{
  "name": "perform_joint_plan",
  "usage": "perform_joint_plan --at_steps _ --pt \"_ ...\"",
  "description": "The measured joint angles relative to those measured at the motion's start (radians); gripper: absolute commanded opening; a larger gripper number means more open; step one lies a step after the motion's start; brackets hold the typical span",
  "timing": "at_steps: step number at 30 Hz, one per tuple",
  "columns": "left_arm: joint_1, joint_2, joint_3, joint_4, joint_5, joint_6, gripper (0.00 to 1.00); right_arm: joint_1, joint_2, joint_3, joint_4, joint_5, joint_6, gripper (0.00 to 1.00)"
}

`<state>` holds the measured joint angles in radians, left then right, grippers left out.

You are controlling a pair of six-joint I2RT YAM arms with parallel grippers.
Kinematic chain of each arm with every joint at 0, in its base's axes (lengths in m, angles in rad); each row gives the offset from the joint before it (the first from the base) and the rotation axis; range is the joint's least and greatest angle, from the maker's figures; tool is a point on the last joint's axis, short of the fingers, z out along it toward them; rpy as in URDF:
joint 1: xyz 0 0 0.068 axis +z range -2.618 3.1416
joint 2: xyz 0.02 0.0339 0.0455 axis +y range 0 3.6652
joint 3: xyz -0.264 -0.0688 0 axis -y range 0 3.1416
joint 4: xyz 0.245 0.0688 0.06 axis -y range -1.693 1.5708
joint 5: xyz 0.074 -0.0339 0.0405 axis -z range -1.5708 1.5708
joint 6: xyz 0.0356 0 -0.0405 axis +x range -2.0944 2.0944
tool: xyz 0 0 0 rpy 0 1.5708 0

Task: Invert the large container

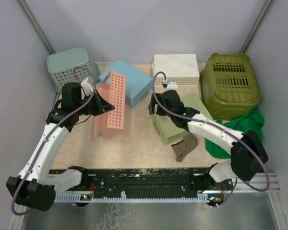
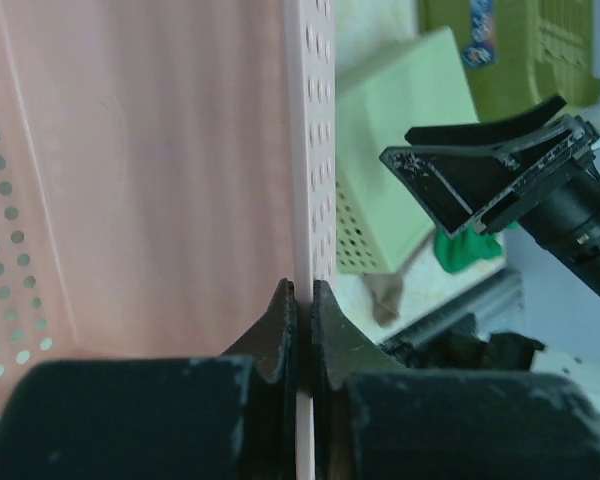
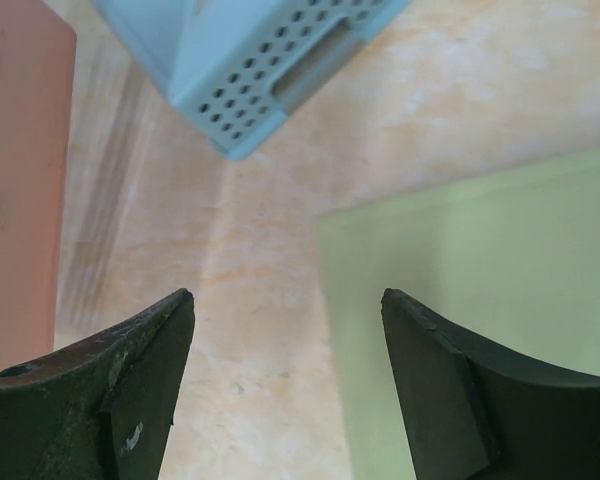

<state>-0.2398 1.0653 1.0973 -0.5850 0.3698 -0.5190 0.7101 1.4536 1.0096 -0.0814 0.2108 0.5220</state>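
The large container (image 1: 114, 101) is a pink perforated basket, tipped up on its side at the left of the mat. My left gripper (image 1: 104, 104) is shut on its thin wall. The left wrist view shows that wall (image 2: 310, 150) pinched between the jaws of the left gripper (image 2: 302, 300), with the basket's partly perforated inside (image 2: 160, 180) to the left. My right gripper (image 1: 156, 108) hovers open over the mat beside an upturned light green container (image 1: 170, 129). In the right wrist view the right gripper (image 3: 285, 305) holds nothing, and the pink container (image 3: 15, 180) lies apart at the left edge.
A blue perforated container (image 1: 130, 82) lies upturned behind the pink one. At the back stand a teal basket (image 1: 71, 67), a white box (image 1: 176, 68) and an olive basket (image 1: 230, 84). A green cloth (image 1: 245, 127) and a brown sock (image 1: 185, 147) lie at the right.
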Motion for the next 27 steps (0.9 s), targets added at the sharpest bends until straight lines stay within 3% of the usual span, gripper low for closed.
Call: perform_joint_plan --at_steps 9,14,18,27 --pt "0.0 -0.051 -0.148 0.215 0.261 -0.165 0.0 -0.132 -0.337 -0.129 -0.203 0.17 -0.062 0.79" --pt "0.0 -0.16 -0.43 0.597 0.33 -0.482 0.0 -0.203 -0.456 -0.133 -0.263 0.201 -0.07 0.79" --pt "0.0 -0.19 -0.587 0.85 0.333 -0.675 0.0 -0.246 -0.481 -0.133 -0.293 0.181 -0.064 0.79" --pt "0.0 -0.344 -0.777 1.052 0.178 -0.898 0.0 -0.349 -0.484 -0.133 -0.333 0.011 0.004 0.79"
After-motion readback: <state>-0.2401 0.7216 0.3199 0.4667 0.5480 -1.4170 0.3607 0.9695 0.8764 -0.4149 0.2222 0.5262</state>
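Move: The left hand still grips the rim of the pink container. The bare table it is being brought over lies about 4 cm ahead, 8 cm right and 26 cm below that hand. The blue container is roughly 26 cm ahead, 6 cm right and 20 cm below. From the empty right hand, that table spot is some 12 cm left, 2 cm back and 17 cm below; the pale green container is level ahead, 16 cm right and 12 cm below. Rolling nearly 50 degrees with its right side rising, the left hand draws back about 5 cm and swings right, then eases slightly left again, height almost unchanged, keeping the pink rim pinched. The open right hand sweeps some 17 cm right, away from the pink container and over the pale green one, rising about 5 cm, drawing back slightly and turning clockwise. ##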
